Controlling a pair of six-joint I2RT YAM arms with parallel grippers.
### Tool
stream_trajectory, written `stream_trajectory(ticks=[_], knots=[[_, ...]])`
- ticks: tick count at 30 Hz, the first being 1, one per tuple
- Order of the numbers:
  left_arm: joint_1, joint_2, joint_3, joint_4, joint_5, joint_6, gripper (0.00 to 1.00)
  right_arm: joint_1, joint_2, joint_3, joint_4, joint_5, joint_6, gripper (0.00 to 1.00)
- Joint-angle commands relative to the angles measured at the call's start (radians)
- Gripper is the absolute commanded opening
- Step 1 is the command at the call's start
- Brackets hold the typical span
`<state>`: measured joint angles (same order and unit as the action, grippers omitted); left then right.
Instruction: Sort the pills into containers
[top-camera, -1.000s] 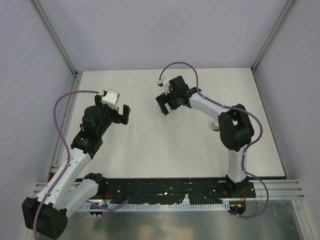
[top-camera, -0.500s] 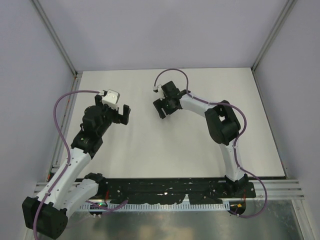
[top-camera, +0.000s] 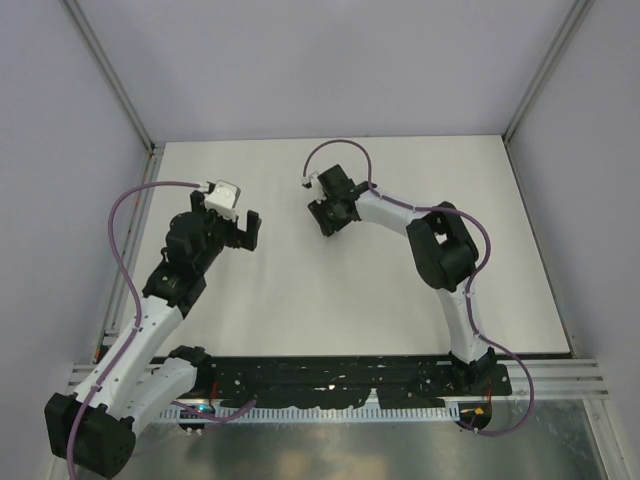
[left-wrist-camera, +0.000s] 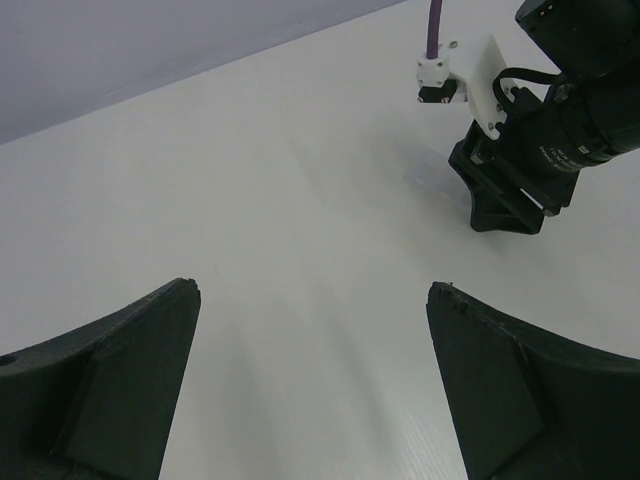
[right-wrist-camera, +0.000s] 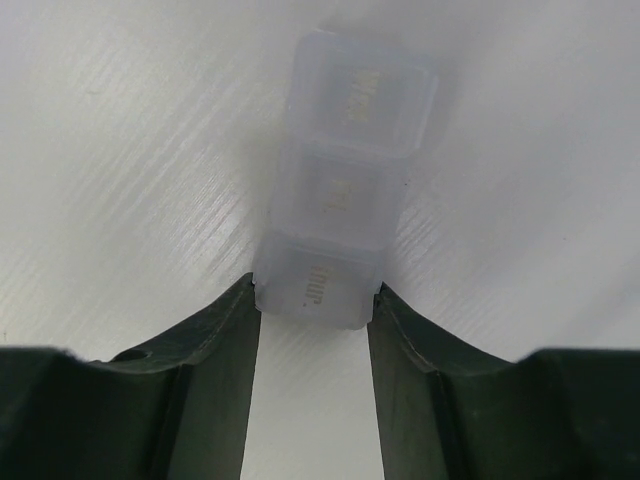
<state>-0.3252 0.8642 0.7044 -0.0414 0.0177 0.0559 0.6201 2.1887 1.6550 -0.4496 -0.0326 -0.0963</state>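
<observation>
A translucent white container (right-wrist-camera: 345, 170), a strip of several small lidded compartments, lies on the white table and runs away from my right gripper (right-wrist-camera: 314, 300). That gripper is shut on the strip's near end, with a fingertip (right-wrist-camera: 240, 310) pressed against each side. From above, the right gripper (top-camera: 325, 222) is low over the table's middle back. My left gripper (top-camera: 245, 232) hangs open to its left, with only bare table between its fingers (left-wrist-camera: 150, 340). The left wrist view shows the right gripper (left-wrist-camera: 505, 205) at the upper right. No pills show in any view.
Grey walls and metal frame posts (top-camera: 112, 85) close in the white table (top-camera: 330, 290) on three sides. A black rail (top-camera: 330, 375) with both arm bases runs along the near edge. The right arm's elbow (top-camera: 445, 250) stands over the table's right half.
My right arm has swung a little to the left and lower, and its jaws have shut on the end of the container. The left arm has not moved.
</observation>
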Motion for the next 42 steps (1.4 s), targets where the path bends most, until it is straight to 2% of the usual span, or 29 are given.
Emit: stream_trajectory(ticks=[1,3,9,14,19,24,29,36,42], knots=[[0.005,-0.010,-0.003,0.046,0.010,0.007,1.00,0.004,-0.096,-0.030,-0.009,0.007,-0.072,0.29],[0.005,-0.013,-0.005,0.051,0.031,0.010,1.00,0.003,-0.163,-0.070,-0.011,-0.006,-0.111,0.22],[0.005,-0.022,0.001,0.017,0.171,0.039,1.00,0.003,-0.388,-0.211,-0.052,-0.145,-0.227,0.17],[0.003,-0.021,0.021,-0.049,0.361,0.081,1.00,0.001,-0.585,-0.311,-0.144,-0.282,-0.333,0.15],[0.003,-0.008,0.056,-0.095,0.563,0.120,1.00,0.001,-0.724,-0.365,-0.296,-0.482,-0.428,0.15],[-0.009,0.024,0.122,-0.161,0.828,0.192,1.00,0.001,-0.843,-0.385,-0.376,-0.562,-0.494,0.15],[-0.066,0.073,0.185,-0.209,0.912,0.243,1.00,0.003,-0.891,-0.382,-0.440,-0.590,-0.533,0.14],[-0.182,0.162,0.233,-0.215,0.909,0.278,1.00,0.006,-0.893,-0.363,-0.495,-0.633,-0.562,0.14],[-0.238,0.231,0.277,-0.213,0.921,0.315,0.99,0.009,-0.900,-0.360,-0.501,-0.645,-0.569,0.13]])
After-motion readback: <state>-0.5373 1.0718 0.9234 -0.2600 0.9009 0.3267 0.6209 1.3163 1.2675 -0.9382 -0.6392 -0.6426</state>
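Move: The right fingers already pinch the Thur. end of the clear pillbox, whose middle lies about 3 cm ahead and 1 cm left of them. They take it to open space over the near middle of the table, some 23 cm back, 6 cm right and 18 cm up. The white bottle, hidden under that arm, stands about 8 cm back and 25 cm right. From the open left hand the pillbox lies roughly 13 cm ahead, 18 cm right and 22 cm below. Keeping its pinch on the end of the pillbox, the right hand lifts it off the table and draws it back towards the base, about 23 cm back and 18 cm up, drifting a little right while turning some 45 degrees counter-clockwise. The left hand, fingers still wide open, swings right and back about 20 cm, turning some 65 degrees clockwise to face the pillbox's free end, without touching it. ##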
